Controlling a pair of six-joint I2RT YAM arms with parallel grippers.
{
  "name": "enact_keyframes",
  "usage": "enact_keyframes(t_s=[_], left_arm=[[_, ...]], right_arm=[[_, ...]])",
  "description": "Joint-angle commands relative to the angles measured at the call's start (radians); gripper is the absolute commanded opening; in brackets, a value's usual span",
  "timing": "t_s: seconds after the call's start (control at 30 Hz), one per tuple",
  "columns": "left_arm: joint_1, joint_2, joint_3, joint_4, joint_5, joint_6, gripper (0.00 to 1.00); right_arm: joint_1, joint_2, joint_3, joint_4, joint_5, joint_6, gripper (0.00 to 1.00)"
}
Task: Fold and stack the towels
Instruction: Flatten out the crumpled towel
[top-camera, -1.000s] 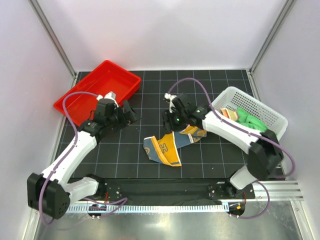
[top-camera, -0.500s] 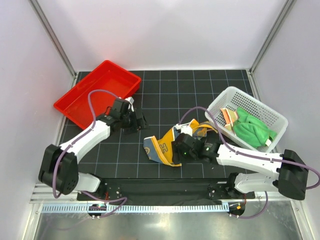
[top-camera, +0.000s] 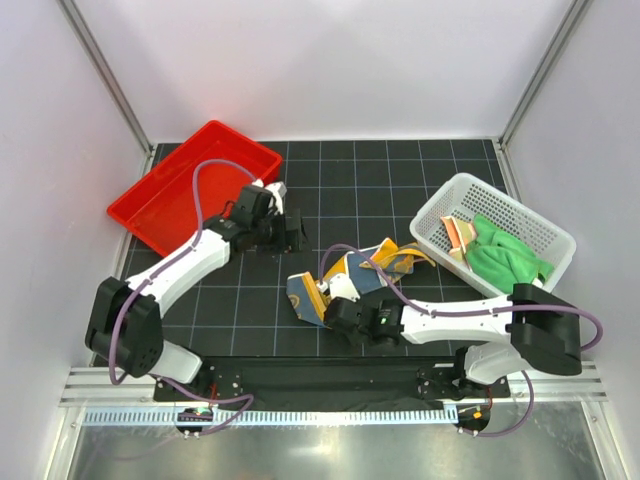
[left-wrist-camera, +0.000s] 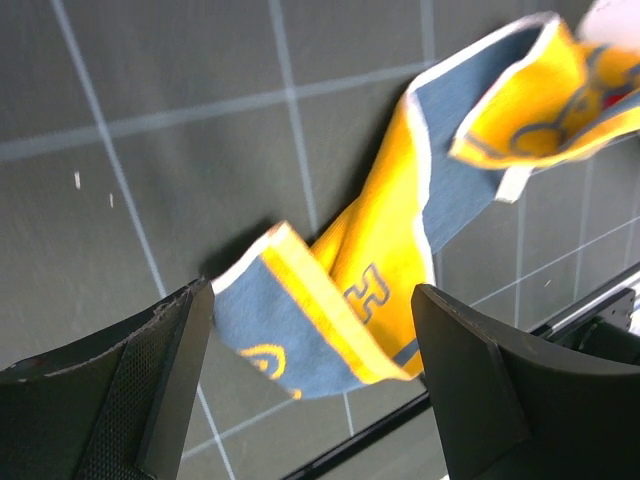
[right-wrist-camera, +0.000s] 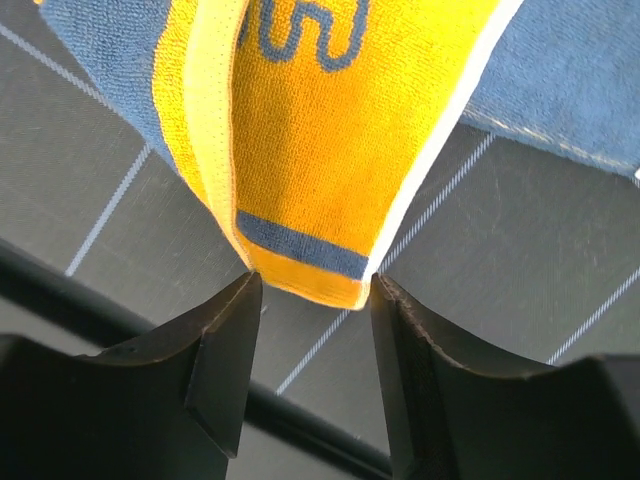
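The yellow-orange towel (top-camera: 345, 280) with grey-blue lettering lies crumpled mid-mat. My right gripper (top-camera: 335, 312) is low at its near edge. In the right wrist view the gripper (right-wrist-camera: 315, 285) is open, and the towel's near corner (right-wrist-camera: 310, 180) reaches just between the fingertips (right-wrist-camera: 228, 340). My left gripper (top-camera: 292, 232) is open and hovers just beyond the towel's left end. In the left wrist view the towel (left-wrist-camera: 385, 250) shows past the spread fingers (left-wrist-camera: 170, 370). The green towel (top-camera: 508, 262) and the striped dotted towel (top-camera: 458, 232) lie in the basket.
A white perforated basket (top-camera: 545, 228) stands at the right. A red tray (top-camera: 190, 170) sits at the far left, just behind the left arm. A black rail (top-camera: 320, 375) runs along the mat's near edge, close to the right gripper.
My right arm has swung from the far side of the yellow towel down to its near corner. My left gripper has moved right, toward the towel.
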Motion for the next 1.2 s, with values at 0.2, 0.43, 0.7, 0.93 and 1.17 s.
enact_keyframes(t_s=[0.2,0.43,0.7,0.93,1.17], left_arm=[[0.142,0.046,0.11,0.058,0.162,0.051,0.84],[0.223,0.05,0.112,0.063,0.223,0.054,0.84],[0.225,0.061,0.113,0.072,0.256,0.089,0.83],[0.223,0.127,0.15,0.196,0.421,0.216,0.81],[0.223,0.328,0.283,0.172,0.687,0.301,0.8]], right_arm=[[0.006,0.009,-0.046,0.171,-0.017,-0.127,0.52],[0.006,0.017,-0.057,0.182,-0.117,-0.143,0.51],[0.004,0.069,-0.034,0.171,-0.051,-0.131,0.22],[-0.103,-0.076,0.155,-0.074,-0.178,-0.138,0.01],[-0.54,-0.06,0.278,-0.244,-0.498,-0.256,0.01]])
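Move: Barely 2 cm below the right hand and about 1 cm to its left lies the crumpled towel's near yellow corner, almost between the half-open pads. From that hand the blue flap is some 5 cm left and 2 ahead, the towel's folded-over end about 14 cm right and 9 ahead, and the white basket roughly 31 cm right and 15 ahead. The left hand hovers above the table, the corner some 12 cm back, 6 right and 10 below. Sinking about 2 cm and easing left, the right hand shuts its fingers on the towel's near corner, then lifts it some 10 cm while sweeping about 8 cm forward, away from the table's front edge. The empty left hand, still open, goes forward and left over the table, pauses, then swings forward and right, turning clockwise and rolling; overall it travels about 7 cm forward and 3 up. ##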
